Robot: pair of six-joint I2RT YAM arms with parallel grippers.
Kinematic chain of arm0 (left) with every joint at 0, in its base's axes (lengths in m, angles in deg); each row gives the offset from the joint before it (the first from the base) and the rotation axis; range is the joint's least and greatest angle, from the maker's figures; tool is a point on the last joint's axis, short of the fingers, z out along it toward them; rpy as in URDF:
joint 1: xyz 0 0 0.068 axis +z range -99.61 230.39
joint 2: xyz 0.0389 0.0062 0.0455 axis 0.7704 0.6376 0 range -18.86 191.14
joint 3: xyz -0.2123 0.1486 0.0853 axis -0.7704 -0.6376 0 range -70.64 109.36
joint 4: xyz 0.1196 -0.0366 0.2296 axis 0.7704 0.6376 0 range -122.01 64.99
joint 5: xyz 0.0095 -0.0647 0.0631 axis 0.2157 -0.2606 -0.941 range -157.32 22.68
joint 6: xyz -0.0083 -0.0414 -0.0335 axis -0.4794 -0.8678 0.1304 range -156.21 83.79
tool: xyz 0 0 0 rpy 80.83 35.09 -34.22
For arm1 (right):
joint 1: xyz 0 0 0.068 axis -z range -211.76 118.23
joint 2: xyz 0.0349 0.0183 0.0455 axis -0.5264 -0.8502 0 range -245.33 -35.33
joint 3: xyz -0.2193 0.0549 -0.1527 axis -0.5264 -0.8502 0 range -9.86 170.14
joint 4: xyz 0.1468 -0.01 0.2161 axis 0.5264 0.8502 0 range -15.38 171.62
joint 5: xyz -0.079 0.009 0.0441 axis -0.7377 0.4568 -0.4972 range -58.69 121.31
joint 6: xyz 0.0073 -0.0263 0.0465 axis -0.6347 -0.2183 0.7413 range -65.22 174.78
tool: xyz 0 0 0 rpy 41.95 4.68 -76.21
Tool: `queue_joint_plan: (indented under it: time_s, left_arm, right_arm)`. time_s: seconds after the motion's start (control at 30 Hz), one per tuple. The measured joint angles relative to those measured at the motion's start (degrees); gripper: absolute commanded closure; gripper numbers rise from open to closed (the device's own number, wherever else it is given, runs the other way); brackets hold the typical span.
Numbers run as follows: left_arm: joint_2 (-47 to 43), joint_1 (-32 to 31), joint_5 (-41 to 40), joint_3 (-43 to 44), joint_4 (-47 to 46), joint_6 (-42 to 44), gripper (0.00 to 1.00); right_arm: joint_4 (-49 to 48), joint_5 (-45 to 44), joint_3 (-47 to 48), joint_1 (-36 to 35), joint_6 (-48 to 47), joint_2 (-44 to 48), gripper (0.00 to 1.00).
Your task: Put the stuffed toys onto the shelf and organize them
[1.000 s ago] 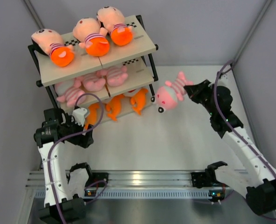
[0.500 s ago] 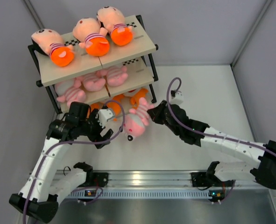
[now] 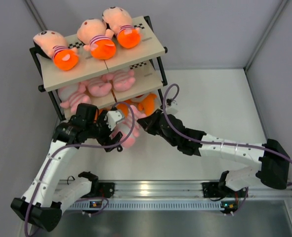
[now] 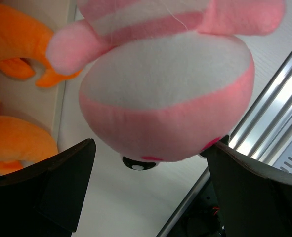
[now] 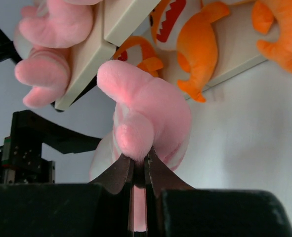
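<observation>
My right gripper (image 3: 142, 123) is shut on a limb of a pink striped animal (image 3: 130, 134) and holds it just in front of the shelf's (image 3: 136, 52) bottom tier. In the right wrist view the jaws (image 5: 138, 165) pinch that pink limb (image 5: 136, 138). My left gripper (image 3: 117, 139) is open, and the toy's round head (image 4: 170, 98) hangs between its spread fingers (image 4: 62, 182). Three peach-headed dolls (image 3: 97, 39) lie on the top board. Pink striped animals (image 3: 99, 86) fill the middle tier. Orange fish (image 3: 146, 104) lie on the bottom tier.
The shelf stands at the far left against grey walls. An aluminium rail (image 3: 155, 190) runs along the near edge, also showing in the left wrist view (image 4: 279, 98). Orange fish (image 4: 12, 143) and the middle board's edge (image 5: 121, 19) lie close to both grippers.
My right arm has swung left from the table's right side to the shelf front, carrying the pink animal. My left arm has risen and moved right until its open fingers flank the toy's head.
</observation>
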Motion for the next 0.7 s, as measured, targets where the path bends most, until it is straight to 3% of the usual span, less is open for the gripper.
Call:
queue_joint_plan:
  time_s: [0.07,0.13,0.17,0.23,0.27,0.37,0.43,0.47,0.57,0.7]
  left_arm:
    - [0.57,-0.04,-1.14,0.44,-0.81,-0.94,0.07]
    - [1.25,-0.04,-1.97,1.57,-1.01,-1.79,0.25]
    - [1.49,-0.04,-2.21,2.08,-1.03,-2.08,0.43]
    - [1.57,-0.04,-2.27,2.56,-1.09,-2.64,0.64]
    - [1.53,-0.04,-2.08,2.58,-1.09,-2.97,1.00]
    - [1.57,-0.02,-1.92,2.58,-1.03,-3.23,1.00]
    - [1.57,-0.02,-1.95,2.58,-0.90,-3.26,1.00]
    - [1.55,-0.02,-2.01,2.56,-0.87,-3.23,1.00]
    - [1.38,0.04,-2.27,2.49,-1.09,-2.62,1.00]
    - [-0.96,0.00,-0.22,0.61,-2.01,0.44,1.00]
  right_arm:
    - [-1.57,1.88,-0.04,-0.02,1.40,0.04,1.00]
    - [-3.82,3.85,-0.31,0.02,2.43,0.07,1.00]
    - [-5.62,4.70,-0.87,0.02,2.75,0.28,1.00]
    - [-8.26,6.49,-2.03,0.07,3.26,0.83,1.00]
    - [-9.66,7.41,-2.67,0.09,3.50,1.09,1.00]
    - [-13.40,10.12,-5.53,0.09,3.93,2.10,0.97]
    - [-14.71,11.45,-6.95,0.09,3.63,2.71,0.76]
    - [-14.62,12.31,-7.34,0.13,2.71,3.15,0.55]
    - [-11.26,14.95,-7.15,0.81,-2.93,5.46,0.30]
    - [-1.29,21.16,-5.66,4.98,-16.04,11.89,0.18]
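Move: The pink toy hangs in the right hand's closed fingers by its tail end; its middle lies about 6 cm left of that hand, 4 cm back and 3 cm below. From the left hand, whose fingers are open, it is some 5 cm right, 2 cm ahead and 4 cm below. On the bottom shelf, some 15 cm below the left hand, the middle shark is about 11 cm straight ahead, the right shark 13 cm ahead and 12 cm right. Left fingers pinch the pink toy's head, then right fingers open, drawing about 4 cm back and rising 3. ##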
